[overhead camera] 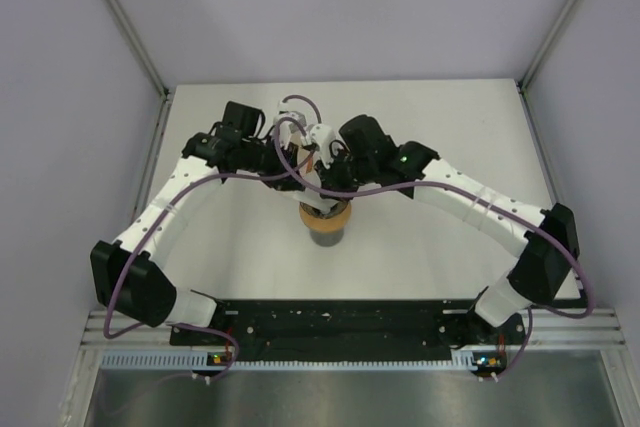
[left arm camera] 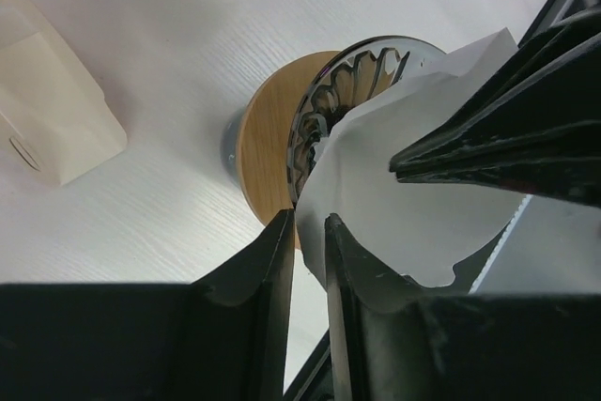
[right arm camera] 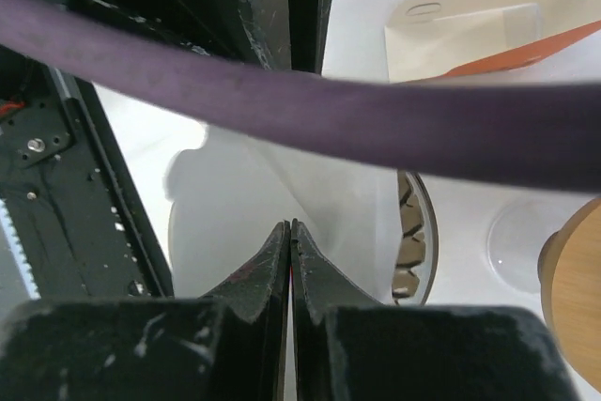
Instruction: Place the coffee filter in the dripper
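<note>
A glass dripper (left arm camera: 338,91) with a ribbed wall and a wooden collar (left arm camera: 268,147) stands on a dark cup (overhead camera: 326,235) mid-table. The white paper coffee filter (left arm camera: 404,223) sits in its mouth, with one corner standing above the rim. My left gripper (left arm camera: 308,221) is at the filter's near edge, its jaws a little apart. The paper's edge lies in the gap, against the right-hand finger. My right gripper (right arm camera: 290,224) is shut, its tips against the filter's (right arm camera: 235,213) inner wall. No paper shows between them. The left wrist view shows it (left arm camera: 396,168) reaching in from the right.
A cream paper pack (left arm camera: 52,119) lies on the table beside the dripper, orange on one side (right arm camera: 526,44). A clear round glass piece (right arm camera: 512,246) and a wooden disc (right arm camera: 573,298) sit close by. A purple cable (right arm camera: 329,110) crosses the right wrist view. Both arms crowd over the dripper (overhead camera: 325,213).
</note>
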Action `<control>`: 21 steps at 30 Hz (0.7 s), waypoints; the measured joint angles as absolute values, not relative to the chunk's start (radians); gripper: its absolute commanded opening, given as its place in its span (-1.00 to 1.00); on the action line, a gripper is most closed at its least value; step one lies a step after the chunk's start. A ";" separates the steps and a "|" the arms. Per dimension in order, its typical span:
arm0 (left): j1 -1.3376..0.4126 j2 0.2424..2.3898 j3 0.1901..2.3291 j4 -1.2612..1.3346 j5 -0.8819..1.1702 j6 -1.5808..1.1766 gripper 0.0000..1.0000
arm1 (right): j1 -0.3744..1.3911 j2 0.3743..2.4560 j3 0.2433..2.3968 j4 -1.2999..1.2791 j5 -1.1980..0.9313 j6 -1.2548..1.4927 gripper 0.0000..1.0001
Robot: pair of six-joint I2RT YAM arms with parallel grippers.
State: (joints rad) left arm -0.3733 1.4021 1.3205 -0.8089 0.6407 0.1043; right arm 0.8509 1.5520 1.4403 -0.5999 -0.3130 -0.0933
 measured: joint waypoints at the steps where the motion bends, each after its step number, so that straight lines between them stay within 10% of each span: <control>1: -0.373 1.403 1.323 -0.813 0.644 0.102 -0.37 | 0.857 1.560 1.441 -0.601 -0.305 -0.098 -1.00; 21: -0.166 1.417 1.407 -0.823 0.825 -0.059 0.17 | 0.931 1.751 1.602 -0.845 -0.134 -0.196 -1.00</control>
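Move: The coffee filter, its edge still between the left fingertips, hangs partly in the dripper's mouth, with the shut right fingers on its inner side. The dripper's middle is about 6 cm below the right hand and 1 cm back, with no sideways offset; from the left hand it is some 4 cm right, 2 cm back and 6 cm down. The cream paper bag stands about 9 cm ahead of the dripper and 5 cm left; the other wood-collared carafe is some 11 cm ahead of it and 8 cm right. The filter is pushed down into the dripper by the right hand's shut fingertips, which sink about 5.5 cm inside the paper, pausing briefly partway and tipping nearly 20 degrees steeper. Meanwhile the left fingers open, let go of the filter's edge and draw off up, left and forward by some 6 cm in all, the wrist turning a little counter-clockwise. ##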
